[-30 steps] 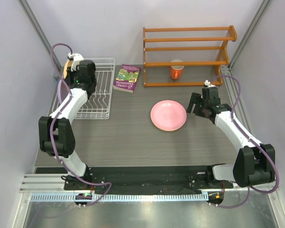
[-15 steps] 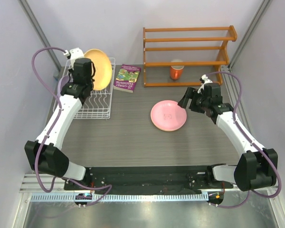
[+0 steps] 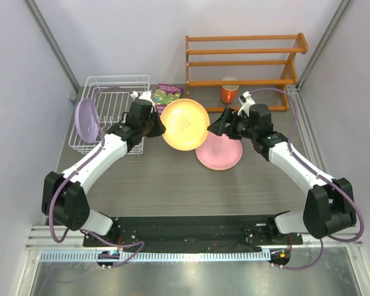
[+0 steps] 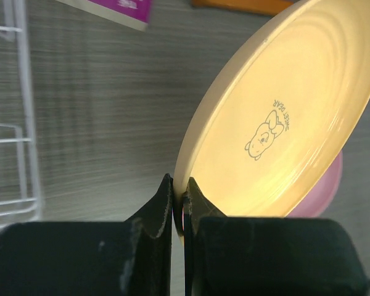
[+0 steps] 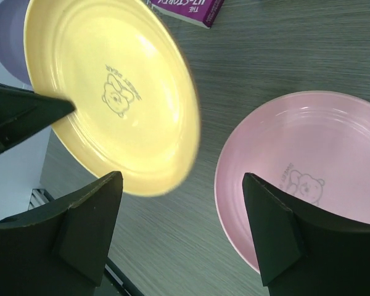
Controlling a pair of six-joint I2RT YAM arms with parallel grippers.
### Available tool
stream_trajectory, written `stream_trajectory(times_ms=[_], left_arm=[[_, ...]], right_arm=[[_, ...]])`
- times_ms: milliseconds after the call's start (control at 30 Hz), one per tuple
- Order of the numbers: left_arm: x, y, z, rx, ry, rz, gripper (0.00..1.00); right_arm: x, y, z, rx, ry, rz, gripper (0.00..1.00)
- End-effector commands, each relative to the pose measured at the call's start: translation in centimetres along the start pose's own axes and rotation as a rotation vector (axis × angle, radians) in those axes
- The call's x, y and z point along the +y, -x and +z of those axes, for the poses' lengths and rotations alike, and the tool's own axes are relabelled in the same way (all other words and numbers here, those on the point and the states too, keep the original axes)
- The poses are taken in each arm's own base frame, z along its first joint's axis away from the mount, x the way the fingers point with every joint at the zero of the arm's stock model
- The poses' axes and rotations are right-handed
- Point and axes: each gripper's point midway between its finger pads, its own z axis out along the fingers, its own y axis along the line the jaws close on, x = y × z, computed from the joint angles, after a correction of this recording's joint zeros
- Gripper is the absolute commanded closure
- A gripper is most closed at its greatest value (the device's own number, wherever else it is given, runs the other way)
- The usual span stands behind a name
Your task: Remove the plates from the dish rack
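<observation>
My left gripper is shut on the rim of the yellow-orange plate. It holds the plate tilted in the air over the middle of the table. My right gripper is open just right of that plate, its fingers either side of the plate's near edge and not touching it. The pink plate lies flat on the table below. The lavender plate stands on edge at the left end of the white wire dish rack.
A purple book lies between the rack and the orange wooden shelf at the back. An orange mug stands in the shelf's lowest tier. Grey walls close in on both sides.
My left arm lifted the yellow-orange plate out of the rack and swung it right to the table's middle. My right gripper moved left over the pink plate toward it.
</observation>
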Motion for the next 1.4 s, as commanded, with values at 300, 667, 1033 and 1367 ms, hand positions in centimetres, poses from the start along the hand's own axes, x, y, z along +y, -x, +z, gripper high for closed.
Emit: stream_trajectory(times_ms=[300, 667, 1033, 1367], left_arm=[[-6.1, 0.6, -2.2, -0.045, -0.255, -0.046, 1.0], [-7.1, 0.4, -3.2, -0.04, -0.326, -0.018, 1.0], [-5.7, 0.3, -2.9, -0.066, -0.265, -0.028, 0.34], [0.3, 4.2, -5.7, -0.286, 0.036, 0.075, 0.29]], right_arm=[[-0.2, 0.1, 2.5, -0.016, -0.006, -0.001, 0.72], [-1.2, -1.0, 2.9, 0.017, -0.029, -0.003, 0.99], [-4.5, 0.5, 0.3, -0.051, -0.248, -0.004, 0.99], [-11.0, 0.2, -4.3, 0.035, -0.51, 0.043, 0.99]])
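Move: The yellow plate is already pinched by its left rim in my left hand, its middle about 8 cm right and 2 cm ahead of that hand; the book lies some 16 cm ahead. From my open right hand the yellow plate's middle is roughly 14 cm left, 1 cm back and 2 cm lower, the pink plate some 4 cm back, 1 cm right and 15 cm below, and the mug about 18 cm ahead, 6 cm right. I hand the yellow plate over: my left hand brings it about 4 cm right and slightly back, while my right hand sinks some 3 cm, edges in left and forward, and shuts its fingers on the right rim. Then my left fingers open and rise a little, and my right hand draws the plate about 8 cm right and nearly 4 cm down towards the pink plate, turning clockwise. ##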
